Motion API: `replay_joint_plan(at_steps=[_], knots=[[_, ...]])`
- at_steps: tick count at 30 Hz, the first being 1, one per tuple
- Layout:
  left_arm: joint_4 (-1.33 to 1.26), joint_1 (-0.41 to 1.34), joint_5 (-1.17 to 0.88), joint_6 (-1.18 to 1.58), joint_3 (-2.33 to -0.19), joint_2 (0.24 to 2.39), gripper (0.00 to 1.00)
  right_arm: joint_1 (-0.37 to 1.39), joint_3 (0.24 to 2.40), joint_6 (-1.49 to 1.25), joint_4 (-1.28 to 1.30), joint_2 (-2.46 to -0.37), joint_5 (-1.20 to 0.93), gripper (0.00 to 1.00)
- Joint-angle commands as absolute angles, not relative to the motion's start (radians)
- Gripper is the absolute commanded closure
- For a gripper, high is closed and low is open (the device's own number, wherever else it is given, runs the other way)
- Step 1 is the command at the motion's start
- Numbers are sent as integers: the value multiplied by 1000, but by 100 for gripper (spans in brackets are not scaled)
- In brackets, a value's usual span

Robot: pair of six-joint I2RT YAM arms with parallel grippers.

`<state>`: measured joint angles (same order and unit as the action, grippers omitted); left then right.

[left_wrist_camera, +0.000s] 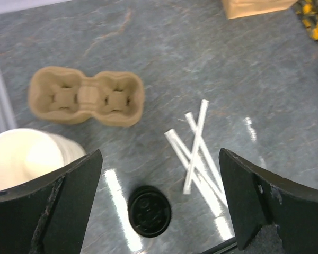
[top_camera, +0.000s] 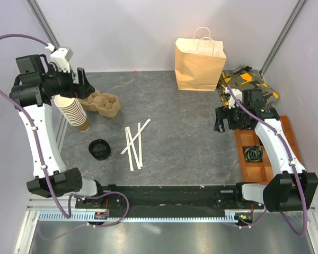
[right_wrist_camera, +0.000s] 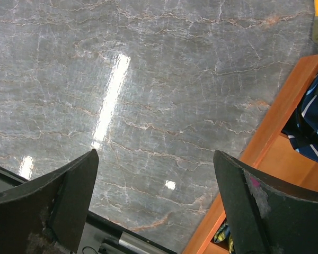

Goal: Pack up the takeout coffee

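Observation:
The takeout coffee is not in any view. A brown paper bag (top_camera: 199,63) with white handles stands upright at the back of the table; its bottom edge (left_wrist_camera: 254,6) shows in the left wrist view. A loose black lid (top_camera: 99,148) (left_wrist_camera: 149,210) lies flat at the front left. My left gripper (top_camera: 84,87) (left_wrist_camera: 160,159) hangs open and empty high over the left side, above the lid. My right gripper (top_camera: 221,123) (right_wrist_camera: 156,156) is open and empty over bare table beside the wooden tray.
A tilted stack of paper cups (top_camera: 74,112) (left_wrist_camera: 26,153) leans under the left arm. A pulp cup carrier (top_camera: 100,103) (left_wrist_camera: 87,98) sits behind it. White straws (top_camera: 135,143) (left_wrist_camera: 197,148) lie crossed mid-table. A wooden tray (top_camera: 259,153) (right_wrist_camera: 275,137) and colourful packets (top_camera: 249,79) lie at the right.

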<state>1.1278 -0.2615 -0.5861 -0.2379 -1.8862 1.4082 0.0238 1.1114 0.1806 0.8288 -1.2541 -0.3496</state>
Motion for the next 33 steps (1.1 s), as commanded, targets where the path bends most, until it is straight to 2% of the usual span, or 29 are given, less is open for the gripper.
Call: replay_joint_plan(at_steps=[1,3,6,7,9,10,13,23,28,33], knots=[[1256,-311,-523,-399,-1982,1463,6,26,1147,178,825,-1264,-379,2],[1299,-311,-482,-438,-2037,1511,8,26,1147,175,827,-1273,-385,2],[1348,-311,-428,-485,-2097,1571,18,26,1147,175,828,-1282,-385,2],[1370,-311,-416,-492,-2109,1584,28,26,1144,175,827,-1282,-385,2],[1377,-310,-381,-511,-2128,1606,37,26,1144,175,825,-1287,-383,2],[1376,-310,-365,-511,-2131,1612,45,26,1143,173,827,-1292,-383,2],[1378,-310,-304,-511,-2137,1638,53,26,1146,172,827,-1307,-393,2],[1367,-301,-227,-523,-2091,1686,58,26,1149,175,822,-1342,-408,2],[1353,-285,-176,-523,-2069,1701,64,26,1163,170,824,-1342,-416,2],[1353,-270,-169,-525,-2030,1700,65,25,1161,172,824,-1342,-417,2]])
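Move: The middle of the cup stack is about 12 cm left of the left hand, 3 cm ahead and some 26 cm below; its rim is nearer. The cup holder lies roughly 13 cm ahead and 1 cm left of that hand, the black lids some 9 cm back and 2 cm left, both about 34 cm down. From the right hand the cup stack stands roughly 65 cm left, 7 cm ahead and 6 cm lower. Left hand sweeps about 9 cm left and 8 down towards the cup stack, tipping down, fingers two-thirds closed. ##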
